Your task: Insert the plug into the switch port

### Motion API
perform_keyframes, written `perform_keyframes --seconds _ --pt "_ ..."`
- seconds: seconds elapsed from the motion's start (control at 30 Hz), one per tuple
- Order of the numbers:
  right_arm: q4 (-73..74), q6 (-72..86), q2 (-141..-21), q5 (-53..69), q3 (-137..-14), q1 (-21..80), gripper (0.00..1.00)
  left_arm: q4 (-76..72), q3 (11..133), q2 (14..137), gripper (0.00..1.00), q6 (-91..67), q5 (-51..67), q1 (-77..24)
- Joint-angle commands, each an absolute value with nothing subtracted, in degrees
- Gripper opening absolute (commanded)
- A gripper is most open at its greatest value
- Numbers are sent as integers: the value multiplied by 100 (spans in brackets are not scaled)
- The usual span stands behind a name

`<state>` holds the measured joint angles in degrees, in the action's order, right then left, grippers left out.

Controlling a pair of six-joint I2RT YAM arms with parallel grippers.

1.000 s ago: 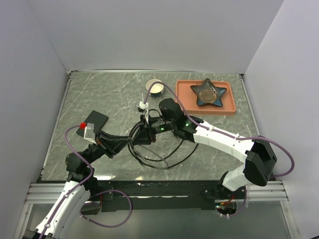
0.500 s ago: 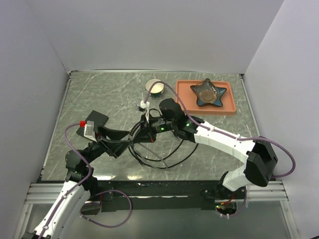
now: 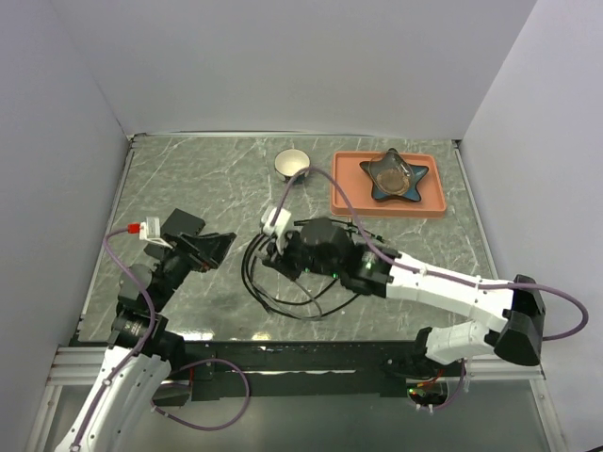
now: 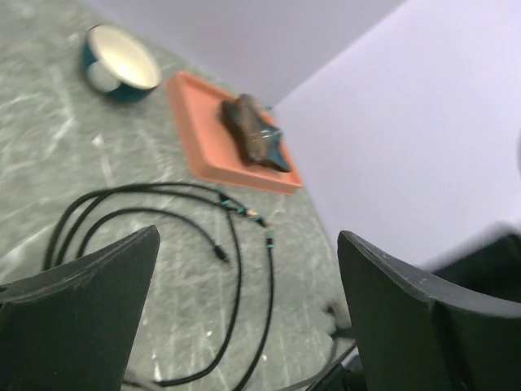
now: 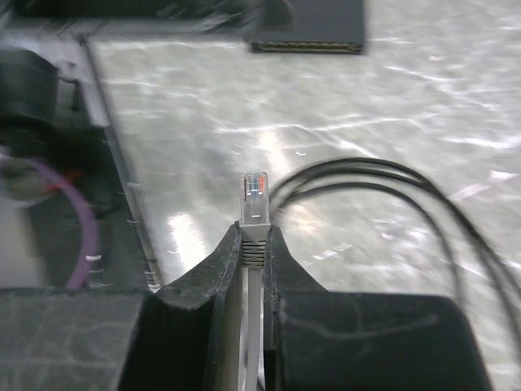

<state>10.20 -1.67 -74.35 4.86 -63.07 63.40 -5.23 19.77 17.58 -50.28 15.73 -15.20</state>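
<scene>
My right gripper (image 5: 254,236) is shut on the grey boot of the plug (image 5: 254,198). Its clear tip sticks out past the fingertips and points toward the black switch (image 5: 308,24), whose row of ports faces me at the top of the right wrist view. Seen from above, the switch (image 3: 182,223) lies at the table's left, and the right gripper (image 3: 271,252) hovers to its right. Between them my left gripper (image 3: 212,247) is wide open and holds nothing. Its dark fingers (image 4: 81,309) frame the left wrist view.
A loose coil of black cables (image 3: 283,297) lies under the right wrist. At the back stand a small bowl (image 3: 293,163) and an orange tray (image 3: 344,193) holding a star-shaped dish (image 3: 395,175). White walls close in three sides.
The left gripper has opened, let go and drawn back to the left. The right gripper has shut on the plug, and its arm has shifted nearer the front.
</scene>
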Motion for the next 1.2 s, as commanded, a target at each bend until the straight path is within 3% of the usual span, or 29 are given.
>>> perform_keyframes --seconds 0.0,0.23,0.73,0.83,1.07,1.17 --pt "503 -1219 -7049 -2016 -5828 7135 0 193 2250 2074 96 -5089 994 -1529" --pt "-535 -2196 -6838 -3575 -5204 7848 0 422 2434 2688 96 -4975 984 -1529" --pt "-730 -2127 -6741 -3568 -4957 7963 0 177 2399 3242 96 -4852 730 -1529" --pt "-494 -1759 -6811 -3367 -5080 7726 0 824 2994 4144 96 -4623 19 -1529" --pt "114 -818 -6479 -2181 -5124 6883 0 3206 5412 6765 96 -4437 -2915 -1477" --pt "158 -607 -6320 -1776 -4957 6584 0 3244 5862 7338 96 -4132 -2928 -1083"
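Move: The switch lies on the table about 20 cm ahead of the open left hand, 16 cm to its left and 25 cm below. The black cable coil is some 10 cm ahead and 19 cm right of that hand, the cup about 45 cm ahead and 16 cm right. From the right hand, which still holds the plug, the switch is roughly 24 cm ahead, 26 cm left and 24 cm below. Open left hand sinks, then sweeps forward-left towards the switch, about 18 cm, tipping down; right eases plug rightward. ##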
